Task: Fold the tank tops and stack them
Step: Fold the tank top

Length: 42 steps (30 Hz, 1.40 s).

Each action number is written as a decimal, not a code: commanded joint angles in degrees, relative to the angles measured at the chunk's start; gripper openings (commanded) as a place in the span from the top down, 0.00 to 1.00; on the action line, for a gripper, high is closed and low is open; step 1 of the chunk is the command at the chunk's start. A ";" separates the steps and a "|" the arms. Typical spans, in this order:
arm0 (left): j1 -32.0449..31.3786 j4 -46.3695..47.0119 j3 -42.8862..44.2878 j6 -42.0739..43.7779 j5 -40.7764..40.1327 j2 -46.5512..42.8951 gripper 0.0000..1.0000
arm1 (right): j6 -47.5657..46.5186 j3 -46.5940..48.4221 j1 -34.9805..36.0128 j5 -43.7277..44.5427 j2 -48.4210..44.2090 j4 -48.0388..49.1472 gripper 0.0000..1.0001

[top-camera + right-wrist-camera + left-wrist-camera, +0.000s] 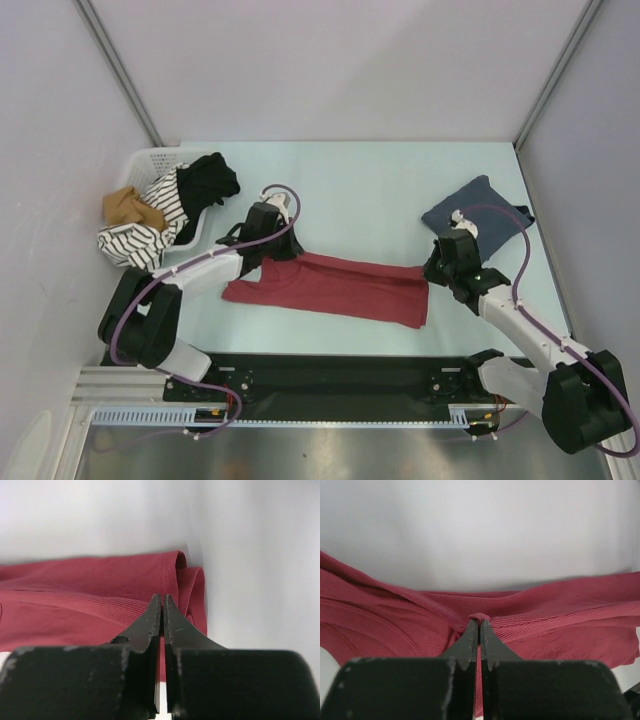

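Observation:
The brick red tank top [330, 287] lies as a long band across the middle of the table. My left gripper [271, 262] is at its left end, shut on a small pinch of the red cloth [480, 616]. My right gripper [431, 273] is at the right end, its fingers closed on the doubled edge of the red cloth [181, 575]. The slate blue-grey tank top [473, 212] sits folded at the back right, just behind the right wrist.
A white basket [140, 165] at the back left holds striped, black and tan clothes that spill over its rim. Grey walls close in the table on the left, back and right. The arms' black base rail [330, 385] runs along the near edge.

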 commanded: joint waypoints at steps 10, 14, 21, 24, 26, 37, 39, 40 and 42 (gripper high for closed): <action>-3.03 -1.04 -4.52 -0.88 -3.38 -9.00 1.00 | 5.29 -2.54 2.40 3.79 -9.62 -9.15 1.00; -3.56 -1.65 -5.84 -1.23 -3.99 -10.76 1.00 | 6.35 -3.32 2.92 3.27 -11.72 -11.43 1.00; -5.84 -3.24 -9.18 -2.99 -5.05 -11.55 1.00 | 10.65 -7.70 5.38 2.03 -14.71 -12.67 1.00; -7.24 -2.88 -11.20 -4.66 -5.93 -11.29 1.00 | 14.25 -9.47 7.23 2.03 -14.72 -12.14 1.00; -7.78 -2.97 -12.17 -6.33 -6.80 -10.94 1.00 | 17.85 -10.44 8.63 4.65 -14.28 -13.45 1.00; -9.01 -2.88 -16.66 -9.32 -9.88 -9.97 0.98 | 24.10 -14.49 10.92 7.48 -14.19 -13.63 0.81; -9.36 -3.15 -16.57 -9.23 -10.06 -9.80 0.95 | 24.01 -14.40 10.92 7.66 -14.63 -13.90 0.68; -9.27 -3.84 -16.39 -9.32 -11.10 -9.88 0.82 | 24.01 -14.23 10.84 7.83 -14.81 -14.07 0.66; -9.54 -4.82 -16.39 -9.67 -12.25 -10.49 0.68 | 23.75 -13.53 10.92 8.19 -15.77 -14.69 0.61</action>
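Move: Close to 12 cm back from the left hand, 2 cm to its left and 7 cm below lies the near edge of the red tank top's lower layer, where the held edge is headed. The red strap end is 17 cm to that hand's left and 9 cm back. From the right hand, the near corner lies roughly 12 cm back, 2 cm left, 8 cm below; the folded blue tank top is about 17 cm ahead and 13 cm right. Drawing the pinched edge of the red tank top back over its lower layer, both hands travel about 4 cm nearly level, then slope down and back, some 10 cm back and 6 cm down in all. The fingers tip about 10 degrees steeper, the right hand also turning slightly clockwise. Low over the cloth both stop and part their fingers partway, the right first. ##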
